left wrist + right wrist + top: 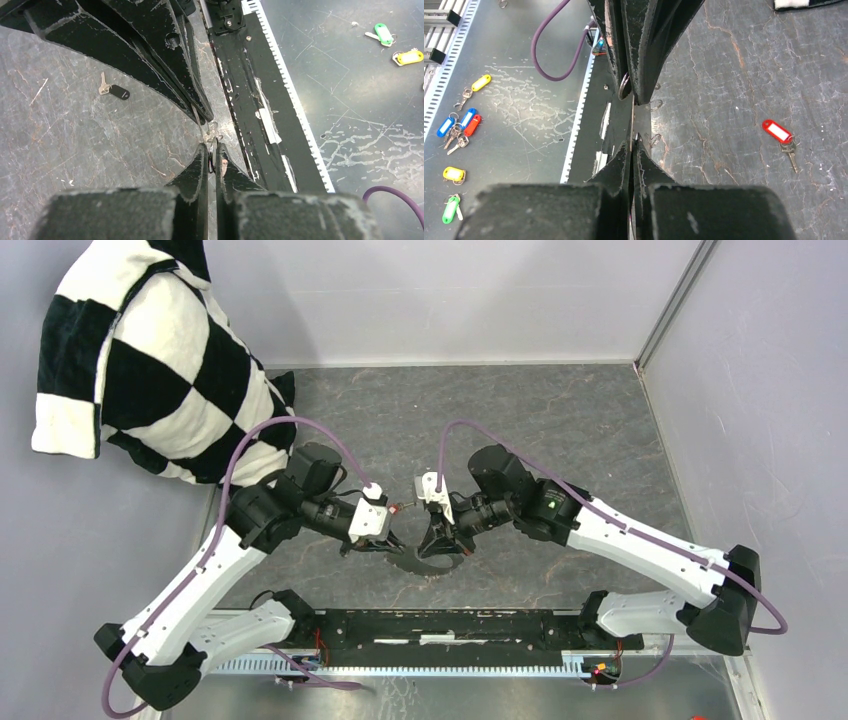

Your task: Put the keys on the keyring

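Observation:
The keyring is held between both grippers well above the table. Its small round end ring (213, 151) is pinched in my shut left gripper (212, 150). Its thin wire (631, 122) runs edge-on into my shut right gripper (632, 145). In the top view the left gripper (388, 543) and right gripper (437, 545) meet tip to tip at the table's near middle. Both keys lie loose on the table: the black-headed key (114, 91) and the red-tagged key (779, 133).
The black mounting rail (430, 630) runs along the table's near edge. Beyond it, on the lower floor, lie several spare coloured key tags (461, 122). A black-and-white checked cloth (150, 360) hangs at the back left. Walls enclose the table.

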`<state>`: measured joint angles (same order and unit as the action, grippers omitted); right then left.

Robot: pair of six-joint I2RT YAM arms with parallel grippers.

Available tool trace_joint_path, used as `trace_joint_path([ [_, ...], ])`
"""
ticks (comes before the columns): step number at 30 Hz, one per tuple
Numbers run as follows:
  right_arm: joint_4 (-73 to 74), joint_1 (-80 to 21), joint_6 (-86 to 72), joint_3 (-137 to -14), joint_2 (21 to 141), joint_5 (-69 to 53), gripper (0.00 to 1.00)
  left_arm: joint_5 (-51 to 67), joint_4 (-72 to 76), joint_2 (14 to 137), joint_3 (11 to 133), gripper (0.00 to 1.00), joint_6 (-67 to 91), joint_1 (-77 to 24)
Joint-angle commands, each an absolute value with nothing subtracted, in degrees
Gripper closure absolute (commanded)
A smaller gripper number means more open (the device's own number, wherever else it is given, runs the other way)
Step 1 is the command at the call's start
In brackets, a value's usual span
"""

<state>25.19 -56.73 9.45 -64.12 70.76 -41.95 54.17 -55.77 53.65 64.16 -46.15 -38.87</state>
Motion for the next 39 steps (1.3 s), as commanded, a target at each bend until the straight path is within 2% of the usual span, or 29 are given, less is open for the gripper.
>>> trace_joint_path([
  [1,20.30,-56.44,8.80,-63.85,67.66,-43.13,1.00,56.83,-56.01,51.63,66.66,0.98,-46.60,-39.02],
  [5,20.40,-56.04,8.85,-63.86,67.49,-44.20,1.00,57.48,-58.99,51.77,69.30,0.96,-48.26,-39.02],
  [12,21.98,-55.82,9.06,-64.66,68.03,-44.74,1.00,57.88,-68.91,53.48,74.19,0.77,-55.90,-39.02],
  [21,23.30,-55.79,9.40,-65.80,68.56,-45.04,1.00,57.84,-70.25,53.53,75.93,0.76,-58.69,-39.03],
  [29,23.73,-55.82,9.40,-66.60,68.99,-45.09,1.00,58.07,-70.31,53.19,74.50,0.85,-62.55,-39.02],
  [36,24.25,-55.81,9.74,-66.62,68.91,-44.97,1.00,55.49,-69.85,52.04,73.06,0.61,-63.29,-39.01],
  [39,24.34,-55.81,9.84,-66.79,69.06,-44.69,1.00,55.20,-67.17,51.18,72.67,0.56,-59.98,-39.02],
])
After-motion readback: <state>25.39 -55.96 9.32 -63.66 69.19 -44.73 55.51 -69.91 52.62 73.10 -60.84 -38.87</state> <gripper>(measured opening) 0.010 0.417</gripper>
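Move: Between the left fingertips, at the hand point itself, is a small metal ring on the edge of the grey plate; it lies about 4 cm to the left of the right hand, level with it. The right fingers hold the plate, whose middle is some 5 cm right, 3 cm back and 3 cm below the left hand. The red-tagged key lies roughly 15 cm ahead of the left hand, 2 cm left and 22 cm down. Lifting away with the ring at first between its nearly shut fingers, the left hand rises about 3 cm and draws some 2 cm back and 2 cm left, opening to nearly half as it comes free. The right hand keeps its pinch on the plate, rises about 2 cm along with it, then sinks a little over 1 cm. ##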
